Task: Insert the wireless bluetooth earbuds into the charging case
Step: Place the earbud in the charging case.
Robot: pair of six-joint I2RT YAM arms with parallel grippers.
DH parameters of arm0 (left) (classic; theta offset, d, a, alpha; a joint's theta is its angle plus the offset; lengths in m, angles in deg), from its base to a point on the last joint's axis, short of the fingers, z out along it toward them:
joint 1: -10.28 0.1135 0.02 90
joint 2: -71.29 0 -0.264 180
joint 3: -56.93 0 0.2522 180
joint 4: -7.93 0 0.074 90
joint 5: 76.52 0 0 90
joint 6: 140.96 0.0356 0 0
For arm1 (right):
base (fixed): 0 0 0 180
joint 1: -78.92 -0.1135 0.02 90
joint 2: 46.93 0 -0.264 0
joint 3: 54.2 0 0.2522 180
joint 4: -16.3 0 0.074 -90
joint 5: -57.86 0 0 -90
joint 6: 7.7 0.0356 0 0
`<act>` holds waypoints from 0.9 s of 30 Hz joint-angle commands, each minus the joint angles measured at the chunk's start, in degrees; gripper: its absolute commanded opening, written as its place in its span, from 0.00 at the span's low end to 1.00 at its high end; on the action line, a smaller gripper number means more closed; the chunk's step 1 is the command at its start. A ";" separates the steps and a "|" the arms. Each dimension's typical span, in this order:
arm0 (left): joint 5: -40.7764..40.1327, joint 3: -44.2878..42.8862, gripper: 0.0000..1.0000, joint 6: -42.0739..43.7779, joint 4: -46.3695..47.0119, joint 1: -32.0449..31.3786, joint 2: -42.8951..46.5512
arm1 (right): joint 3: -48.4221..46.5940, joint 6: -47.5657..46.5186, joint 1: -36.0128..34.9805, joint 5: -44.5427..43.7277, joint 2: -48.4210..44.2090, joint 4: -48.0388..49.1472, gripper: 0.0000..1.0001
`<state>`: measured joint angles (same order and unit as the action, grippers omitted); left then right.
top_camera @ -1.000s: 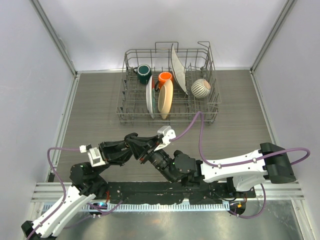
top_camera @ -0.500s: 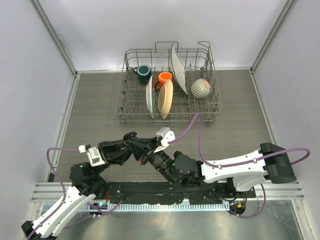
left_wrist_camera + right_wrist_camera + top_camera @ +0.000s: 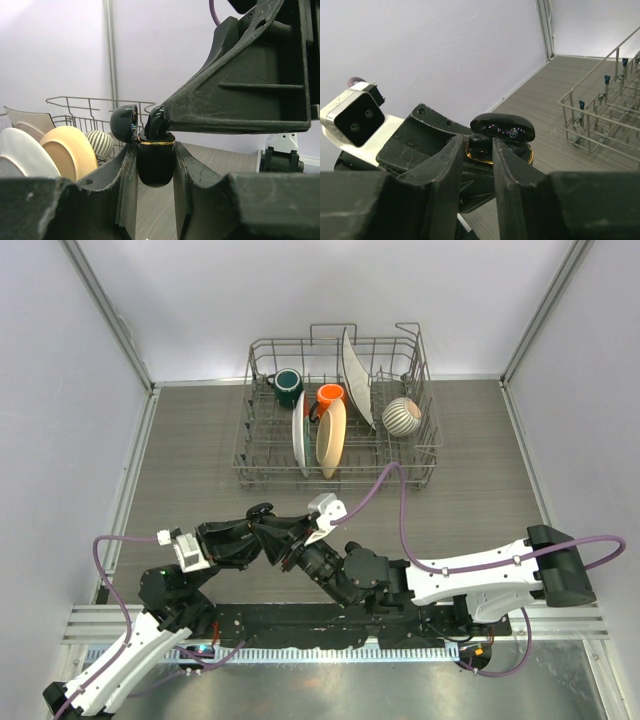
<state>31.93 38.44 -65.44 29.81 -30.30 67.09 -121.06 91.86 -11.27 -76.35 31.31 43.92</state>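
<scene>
The charging case [image 3: 155, 162] is glossy black with a gold rim. It stands upright in my left gripper [image 3: 155, 154], which is shut on its sides. Its lid [image 3: 124, 122] hangs open to the left. In the right wrist view, a small black earbud [image 3: 481, 142] sits at the case's gold rim [image 3: 522, 156], under the open lid [image 3: 502, 127]. My right gripper [image 3: 478, 143] has a finger close on each side of it. From above, the left gripper [image 3: 280, 537] and right gripper [image 3: 298, 553] meet tip to tip near the table's front. Other earbuds are out of view.
A wire dish rack [image 3: 425, 455] stands at the back centre of the table, holding plates [image 3: 331, 437], a green mug [image 3: 288, 386], an orange cup [image 3: 331, 395] and a striped bowl [image 3: 402, 416]. Purple cables loop from both wrists. Grey walls close in both sides.
The right forearm has crept slightly right, and its wrist has turned a little as the gripper opens. The left arm and the case have stayed still.
</scene>
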 commanded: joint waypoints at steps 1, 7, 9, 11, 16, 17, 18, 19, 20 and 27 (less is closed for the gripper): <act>0.00 -2.21 0.00 0.33 6.29 -0.03 1.13 | -1.92 0.63 0.10 -1.76 -1.86 -4.65 0.41; 0.09 -2.30 0.00 0.15 6.11 -0.03 1.22 | -2.27 1.86 0.10 -0.88 -2.65 -3.95 0.54; 0.26 -2.30 0.00 0.15 5.85 -0.03 1.22 | -2.18 1.78 0.10 -0.44 -3.35 -3.24 0.55; 0.17 -2.30 0.00 0.07 5.50 -0.03 1.39 | -1.92 1.95 0.10 0.17 -4.31 -2.19 0.56; 0.26 -2.12 0.00 0.07 5.14 -0.03 1.48 | 0.10 2.04 0.10 1.05 -7.65 0.53 0.59; 0.26 -2.12 0.00 0.07 5.14 -0.03 1.31 | 0.71 1.69 0.02 1.57 -8.79 1.49 0.59; 0.26 -2.12 0.00 0.15 5.14 -0.03 1.31 | 1.07 1.34 0.02 2.10 -9.24 2.03 0.59; 0.35 -2.12 0.00 -0.02 5.23 0.06 1.22 | 1.16 0.99 0.02 2.37 -9.68 2.47 0.59; 0.44 -2.12 0.00 0.07 5.23 -0.03 1.13 | 1.25 0.98 0.02 2.37 -10.03 2.30 0.60; 0.53 -2.39 0.00 -0.02 5.23 -0.03 0.87 | 1.60 1.68 0.02 -0.08 -12.23 0.37 0.60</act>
<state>32.11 38.42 -65.51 31.93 -30.26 67.94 -119.31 93.78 -11.23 -73.94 20.82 43.42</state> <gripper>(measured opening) 0.315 0.599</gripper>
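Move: Right between the right fingertips sits the earbud, already at its pocket; the charging case's middle is about 2 cm ahead of that hand and 1 cm below it, level sideways, with its open lid some 3 cm ahead and 1 cm above. The dish rack's middle lies roughly 27 cm ahead, 13 cm to the right and 17 cm lower. The left hand pinches the case, whose middle is about 1 cm to its right and 1 cm above. Opening its fingers to about twice their gap, the right hand lets go of the earbud and eases back about 1 cm, then climbs some 5 cm and swings about 4 cm to the right, away from the case, rolling roughly 10 degrees so its left side lifts. The left hand keeps its pinch on the case and rises about a centimetre as the other leaves. ##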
